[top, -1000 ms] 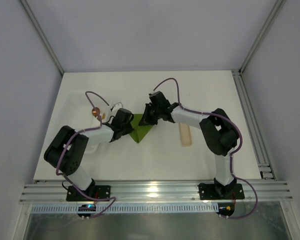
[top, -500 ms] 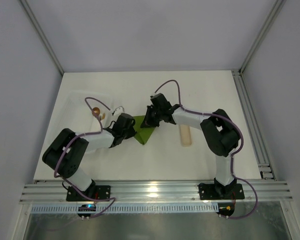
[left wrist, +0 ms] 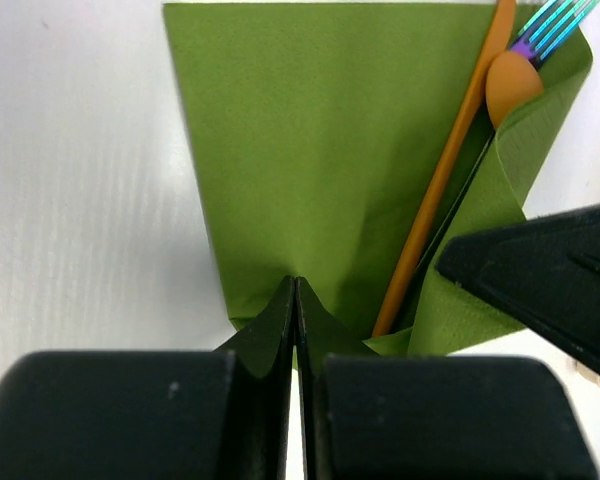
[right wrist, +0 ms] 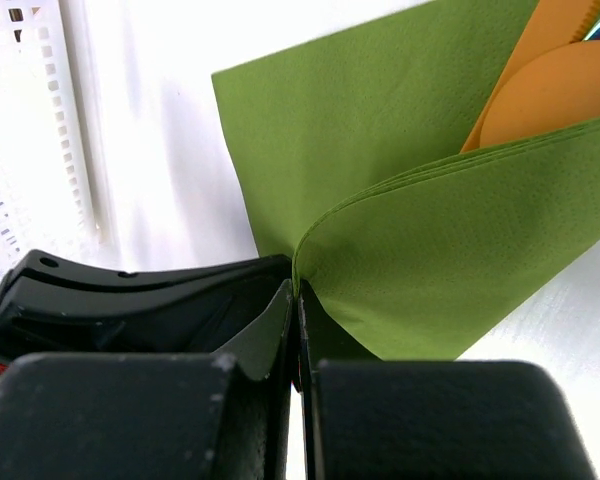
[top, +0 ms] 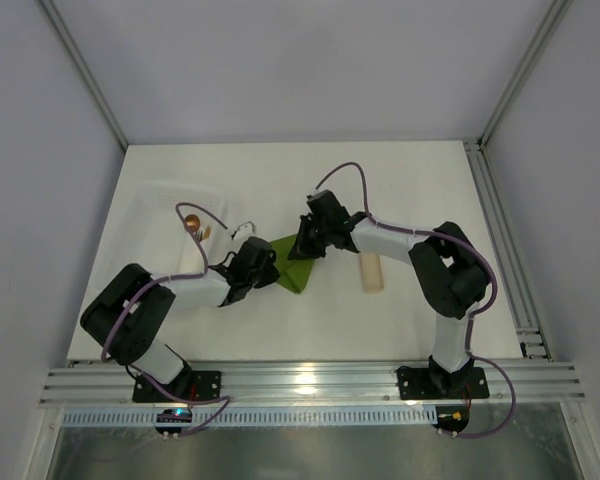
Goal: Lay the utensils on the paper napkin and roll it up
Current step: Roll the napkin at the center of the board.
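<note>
The olive-green paper napkin [top: 297, 268] lies mid-table, one flap folded up over the utensils. In the left wrist view an orange utensil [left wrist: 448, 175] runs along the fold, with an orange spoon bowl [left wrist: 510, 82] and shiny green-purple tines [left wrist: 558, 22] at the far end. My left gripper [left wrist: 296, 284] is shut at the napkin's [left wrist: 320, 150] near edge, and a crease runs from its tips. My right gripper [right wrist: 298, 288] is shut on the raised flap [right wrist: 450, 270], whose curled edge enters its jaws. The grippers are at separate spots on the napkin.
A clear plastic tray [top: 160, 200] stands at the left with a copper-coloured round piece [top: 191, 225] by its edge; its perforated wall [right wrist: 30, 130] shows in the right wrist view. A pale wooden block [top: 371, 271] lies right of the napkin.
Both grippers have moved right and toward the near edge together, taking the napkin with them. The raised flap now lies further over the utensils.
</note>
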### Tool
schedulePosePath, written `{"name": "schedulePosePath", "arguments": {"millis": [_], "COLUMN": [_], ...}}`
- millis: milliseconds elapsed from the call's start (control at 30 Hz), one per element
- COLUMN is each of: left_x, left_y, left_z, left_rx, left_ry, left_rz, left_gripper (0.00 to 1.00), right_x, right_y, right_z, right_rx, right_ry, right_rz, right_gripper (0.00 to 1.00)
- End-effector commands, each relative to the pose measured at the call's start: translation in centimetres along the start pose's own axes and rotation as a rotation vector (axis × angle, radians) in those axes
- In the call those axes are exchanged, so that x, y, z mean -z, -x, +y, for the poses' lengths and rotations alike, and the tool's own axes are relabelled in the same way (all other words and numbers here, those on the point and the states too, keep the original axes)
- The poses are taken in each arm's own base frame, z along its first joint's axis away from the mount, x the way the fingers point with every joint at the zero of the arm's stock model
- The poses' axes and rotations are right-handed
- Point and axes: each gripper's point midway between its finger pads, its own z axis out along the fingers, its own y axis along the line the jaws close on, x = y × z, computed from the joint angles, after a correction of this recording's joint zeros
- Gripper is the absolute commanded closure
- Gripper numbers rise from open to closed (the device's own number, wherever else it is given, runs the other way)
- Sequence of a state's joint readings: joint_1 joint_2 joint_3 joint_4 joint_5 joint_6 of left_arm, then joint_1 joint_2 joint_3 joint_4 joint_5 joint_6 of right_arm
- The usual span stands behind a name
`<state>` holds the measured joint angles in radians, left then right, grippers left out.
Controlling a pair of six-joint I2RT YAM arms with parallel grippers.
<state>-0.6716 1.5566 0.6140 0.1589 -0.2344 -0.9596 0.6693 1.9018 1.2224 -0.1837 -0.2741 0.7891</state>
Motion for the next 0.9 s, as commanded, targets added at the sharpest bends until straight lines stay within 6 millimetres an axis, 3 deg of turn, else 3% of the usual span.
{"name": "schedulePosePath", "arguments": {"millis": [0, 100, 133, 167, 467, 667, 800, 833, 867], "left_x": [0.7, 1.0, 1.4, 1.9, 5.1, 5.5, 6.2, 6.7, 6.9], "left_y": [-3.9, -3.0, -2.4, -2.2, 0.7, -0.4, -2.5, -2.2, -2.8], "left_z": [3.4, 3.7, 2.8, 3.5, 1.9, 1.7, -1.4, -4.0, -3.9], "left_rx": [-0.064, -0.102, -0.111, -0.131, -0.172, -0.175, -0.145, -0.122, -0.105], "left_ry": [0.106, 0.14, 0.122, 0.155, 0.139, 0.11, -0.107, -0.232, -0.26], "left_rz": [0.112, 0.07, 0.043, 0.039, -0.049, -0.008, 0.06, 0.044, 0.045], "left_gripper": [1.0, 1.0, 1.0, 1.0, 0.99, 0.97, 1.0, 1.0, 1.0], "right_x": [1.5, 1.6, 1.6, 1.6, 1.6, 1.6, 1.6, 1.7, 1.7], "right_y": [1.4, 1.5, 1.4, 1.4, 1.2, 1.0, 0.9, 1.0, 1.0], "right_z": [1.3, 1.2, 1.1, 1.0, 0.7, 0.6, 0.6, 0.6, 0.7], "right_rx": [0.031, 0.033, 0.033, 0.033, 0.03, 0.033, 0.034, 0.035, 0.035], "right_ry": [0.03, 0.029, 0.028, 0.026, 0.028, 0.031, 0.029, 0.031, 0.032], "right_rz": [-0.053, -0.054, -0.053, -0.053, -0.049, -0.045, -0.043, -0.045, -0.046], "right_gripper": [0.96, 0.96, 0.96, 0.96, 0.96, 0.96, 0.96, 0.96, 0.96]}}
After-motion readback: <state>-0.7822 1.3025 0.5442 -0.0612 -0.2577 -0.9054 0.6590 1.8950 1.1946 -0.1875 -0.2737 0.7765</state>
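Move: The napkin's middle lies about 5 cm ahead of the closed left fingers and 5 cm to their right, on the board, with their tips at its near edge. From the left hand the orange handle is some 4 cm ahead and 6 cm right, the orange spoon bowl about 8 cm ahead and 8 cm right. The right hand, holding the turned-up side, has the napkin's middle about 4 cm below and 2 cm ahead, the spoon bowl 6 cm straight ahead. Back towards the base goes the left hand, nearly 6 cm in all: first low along the board with its closed tips at the napkin's near edge, then up about 2 cm and clear of it, swinging left and back right while rolling some 10 degrees and partly back. The right hand keeps its pinch on the turned-up side and eases about 1 cm down and to the right. ##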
